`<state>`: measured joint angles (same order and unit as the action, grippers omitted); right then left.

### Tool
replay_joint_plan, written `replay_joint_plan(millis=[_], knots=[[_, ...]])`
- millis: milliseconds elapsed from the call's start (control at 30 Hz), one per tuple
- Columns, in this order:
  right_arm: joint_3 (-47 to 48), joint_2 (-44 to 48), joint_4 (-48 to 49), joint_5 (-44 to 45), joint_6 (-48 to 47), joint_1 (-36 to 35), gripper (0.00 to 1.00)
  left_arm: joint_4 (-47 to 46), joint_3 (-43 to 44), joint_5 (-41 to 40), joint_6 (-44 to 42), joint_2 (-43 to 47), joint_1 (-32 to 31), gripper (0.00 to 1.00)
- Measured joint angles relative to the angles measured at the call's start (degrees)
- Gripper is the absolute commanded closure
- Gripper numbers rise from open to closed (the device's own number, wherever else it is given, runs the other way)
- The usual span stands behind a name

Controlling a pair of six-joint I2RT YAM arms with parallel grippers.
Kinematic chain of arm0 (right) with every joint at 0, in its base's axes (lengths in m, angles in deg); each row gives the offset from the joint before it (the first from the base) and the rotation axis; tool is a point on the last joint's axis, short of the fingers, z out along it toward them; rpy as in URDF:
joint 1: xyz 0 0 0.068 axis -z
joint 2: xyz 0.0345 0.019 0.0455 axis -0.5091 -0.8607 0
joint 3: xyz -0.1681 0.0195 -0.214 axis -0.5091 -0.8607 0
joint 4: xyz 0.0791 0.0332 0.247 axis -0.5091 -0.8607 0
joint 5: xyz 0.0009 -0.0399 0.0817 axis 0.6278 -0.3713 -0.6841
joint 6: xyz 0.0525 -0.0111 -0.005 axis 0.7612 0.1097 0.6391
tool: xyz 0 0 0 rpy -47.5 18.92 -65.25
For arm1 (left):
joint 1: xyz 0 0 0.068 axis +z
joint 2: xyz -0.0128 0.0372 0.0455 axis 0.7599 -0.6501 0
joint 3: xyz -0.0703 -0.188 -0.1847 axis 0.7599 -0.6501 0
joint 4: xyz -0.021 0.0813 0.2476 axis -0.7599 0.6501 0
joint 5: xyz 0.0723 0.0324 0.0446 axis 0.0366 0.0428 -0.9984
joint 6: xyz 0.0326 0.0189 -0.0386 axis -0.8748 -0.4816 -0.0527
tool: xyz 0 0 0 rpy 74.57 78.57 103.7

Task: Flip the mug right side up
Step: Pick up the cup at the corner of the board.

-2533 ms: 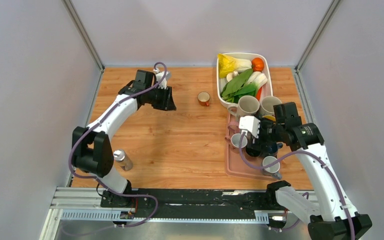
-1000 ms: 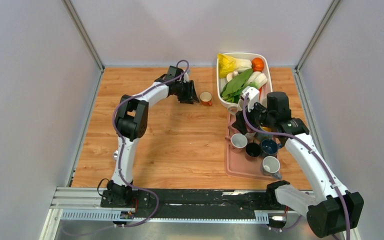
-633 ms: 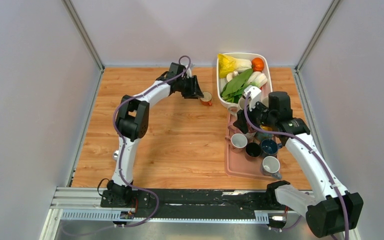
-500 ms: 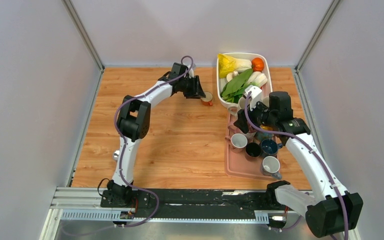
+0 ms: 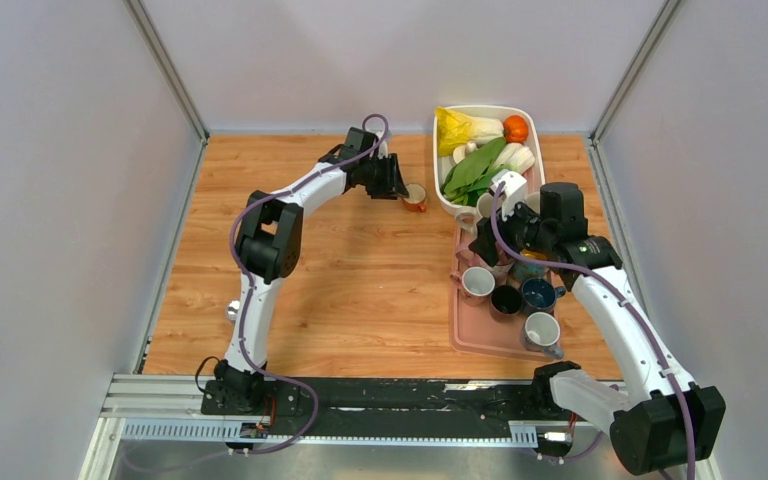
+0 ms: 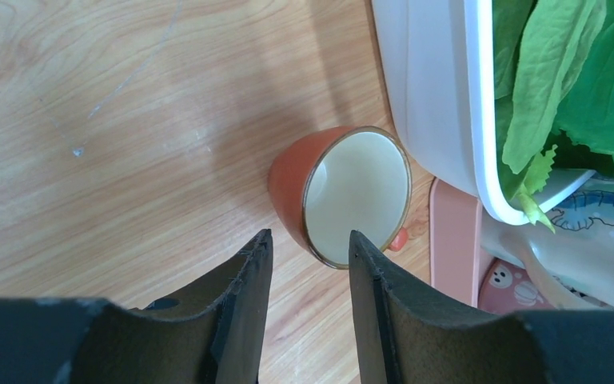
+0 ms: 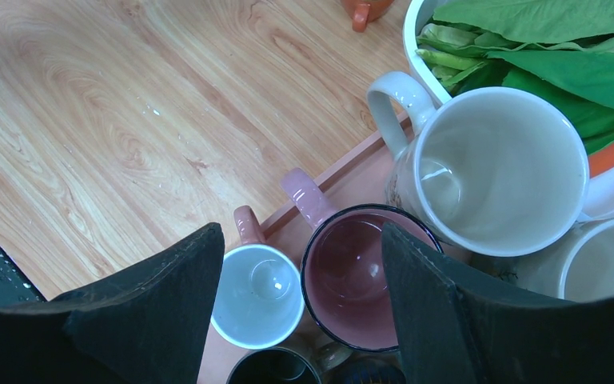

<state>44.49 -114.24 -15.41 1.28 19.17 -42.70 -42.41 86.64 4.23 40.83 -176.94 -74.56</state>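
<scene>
The orange mug point(image 5: 413, 196) with a cream inside rests on the wooden table beside the white bin. In the left wrist view its mouth point(image 6: 360, 196) is tipped toward the camera and a bit of handle shows at its lower right. My left gripper point(image 6: 310, 238) is open, its fingertips just past the mug's near rim, which shows between them, and not yet closed on it. In the top view the left gripper point(image 5: 392, 182) sits just left of the mug. My right gripper point(image 7: 302, 236) hangs open over the mugs on the pink tray point(image 7: 344, 172), holding nothing. The orange mug point(image 7: 364, 10) shows at that view's top edge.
A white bin point(image 5: 440, 150) of leafy vegetables stands at the back right, its wall point(image 6: 432, 96) close to the mug. The pink tray point(image 5: 470, 335) holds several upright mugs. A small silver bottle point(image 5: 232, 310) lies near the left arm's lower link.
My left gripper swung from the back left across to the mug and crept up to it over the last second. My right gripper moved toward the back of the tray, then held still.
</scene>
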Motion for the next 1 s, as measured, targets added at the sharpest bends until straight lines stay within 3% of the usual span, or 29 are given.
replay_joint_plan(millis=[200,367,533,667,1000], knots=[[0.0,0.0,0.0,0.0,0.2,0.3,0.25,0.4,0.0,-0.9,-0.4,-0.3,0.0,0.54],[0.0,0.0,0.0,0.0,0.2,0.3,0.25,0.5,0.7,-1.0,-1.1,-1.6,-0.1,0.62],[0.0,0.0,0.0,0.0,0.2,0.3,0.25,0.6,1.2,-0.9,-2.7,-2.6,-0.2,0.86],[0.0,0.0,0.3,0.0,0.2,0.4,0.25,1.7,1.2,-0.7,-4.9,-2.7,-0.3,0.99],[0.0,0.2,0.9,0.0,0.2,0.5,0.25,7.5,-0.2,3.7,-12.5,0.4,0.5,1.00]])
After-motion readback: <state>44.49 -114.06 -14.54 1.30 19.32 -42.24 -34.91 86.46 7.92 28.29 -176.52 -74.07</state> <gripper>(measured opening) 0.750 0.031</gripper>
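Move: The small orange cup stands just to the left hand's right, its middle about 3 cm right, level in reach and some 5 cm below, its left wall under the half-open fingers. The vegetable basket is about 20 cm right and 8 cm farther out; the pink tray of mugs lies some 23 cm right and 19 cm back. From the right hand the cup is roughly 18 cm ahead, 19 cm left and 17 cm below. The left hand sinks about 2.5 cm, pinches the orange cup's left wall, then draws it back, left and up. ##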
